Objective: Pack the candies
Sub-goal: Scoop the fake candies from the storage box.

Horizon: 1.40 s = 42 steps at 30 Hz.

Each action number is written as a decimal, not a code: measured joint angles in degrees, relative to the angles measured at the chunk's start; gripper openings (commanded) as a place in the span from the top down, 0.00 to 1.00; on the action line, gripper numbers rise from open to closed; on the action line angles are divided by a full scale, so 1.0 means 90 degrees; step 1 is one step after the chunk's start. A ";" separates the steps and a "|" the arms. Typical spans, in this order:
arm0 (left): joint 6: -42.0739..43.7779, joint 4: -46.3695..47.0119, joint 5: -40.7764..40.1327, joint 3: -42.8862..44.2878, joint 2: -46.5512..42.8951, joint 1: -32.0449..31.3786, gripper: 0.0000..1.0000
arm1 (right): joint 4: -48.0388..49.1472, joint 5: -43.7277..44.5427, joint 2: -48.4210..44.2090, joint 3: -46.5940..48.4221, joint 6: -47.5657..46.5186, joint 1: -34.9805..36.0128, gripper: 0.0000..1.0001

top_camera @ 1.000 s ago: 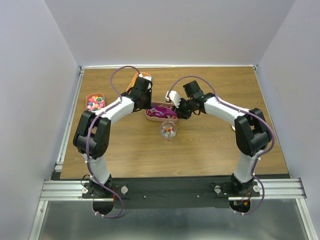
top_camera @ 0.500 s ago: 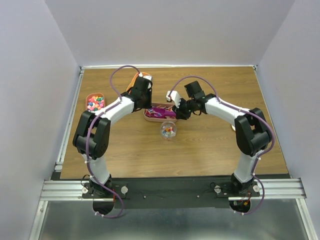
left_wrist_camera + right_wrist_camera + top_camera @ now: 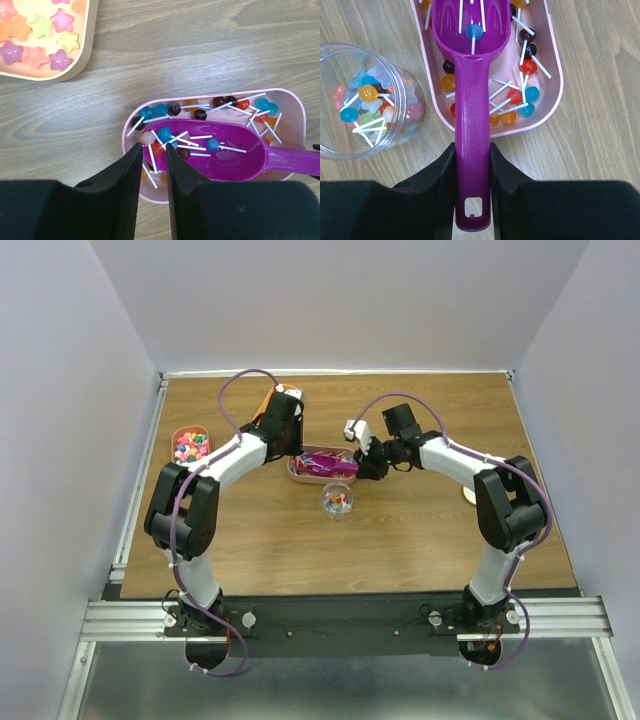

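The candies are small lollipops with white sticks; several lie in the pink oblong tray [image 3: 295, 107] and a few in the bowl of the magenta scoop [image 3: 230, 160]. My right gripper [image 3: 472, 146] is shut on the scoop's handle [image 3: 470, 90], and the bowl rests inside the tray [image 3: 555, 95]. One blue candy [image 3: 474, 31] sits at the bowl's neck. My left gripper [image 3: 154, 147] hovers over the tray's other end, jaws a narrow gap apart with nothing between them. In the top view the tray [image 3: 300, 475] lies between both grippers.
A clear round jar [image 3: 367, 100] holding several candies stands just beside the tray, also visible from above as the jar [image 3: 336, 501]. A second tray [image 3: 87, 45] of star-shaped sweets lies at the far left [image 3: 190, 444]. A small white object [image 3: 468, 495] sits by the right arm.
My right gripper has stayed nearly in place, still holding the scoop in the tray. The left arm has barely moved.
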 measured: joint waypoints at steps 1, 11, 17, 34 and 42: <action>-0.0002 0.0000 0.0000 0.0000 -0.0007 0.0007 0.67 | 0.0044 -0.0046 -0.0012 -0.0032 0.0005 -0.0027 0.99; -0.0027 0.0061 -0.0012 -0.0044 -0.0240 0.0092 0.67 | 0.0313 -0.0279 -0.0267 -0.0279 0.0114 -0.0080 0.99; -0.0051 0.0214 -0.0175 -0.0238 -0.0612 0.0209 0.67 | 0.0483 -0.0369 -0.0493 -0.0294 0.0163 -0.0117 0.99; -0.0019 0.0503 -0.0787 -0.0517 -0.1401 0.0498 0.49 | 0.0571 -0.0376 -0.1132 -0.0624 0.0294 -0.0216 0.99; 0.0114 0.0806 -0.1362 -0.0792 -0.2106 0.0510 0.25 | 0.0578 -0.0299 -0.1836 -0.0833 0.0546 -0.0233 0.99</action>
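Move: The storage box, the clear round jar, lies about 7 cm back and 6 cm left of the right hand, its middle some 3 cm lower; the pink box under the held scoop is about 10 cm left and 1 cm ahead. From the left hand, this pink box's middle is some 5 cm right, 3 cm back and 4 cm down, with the orange star-candy tray about 9 cm ahead and 5 cm left. Keep the right grip on the purple scoop's handle and raise the loaded scoop some 8 cm, up out of the pink box, tipping its bowl end up about 10 degrees. Meanwhile clear the left gripper from beside the bowl: lift it about 12 cm and swing it left, tilting its fingers up and turning them counter-clockwise, opening them near the end. ##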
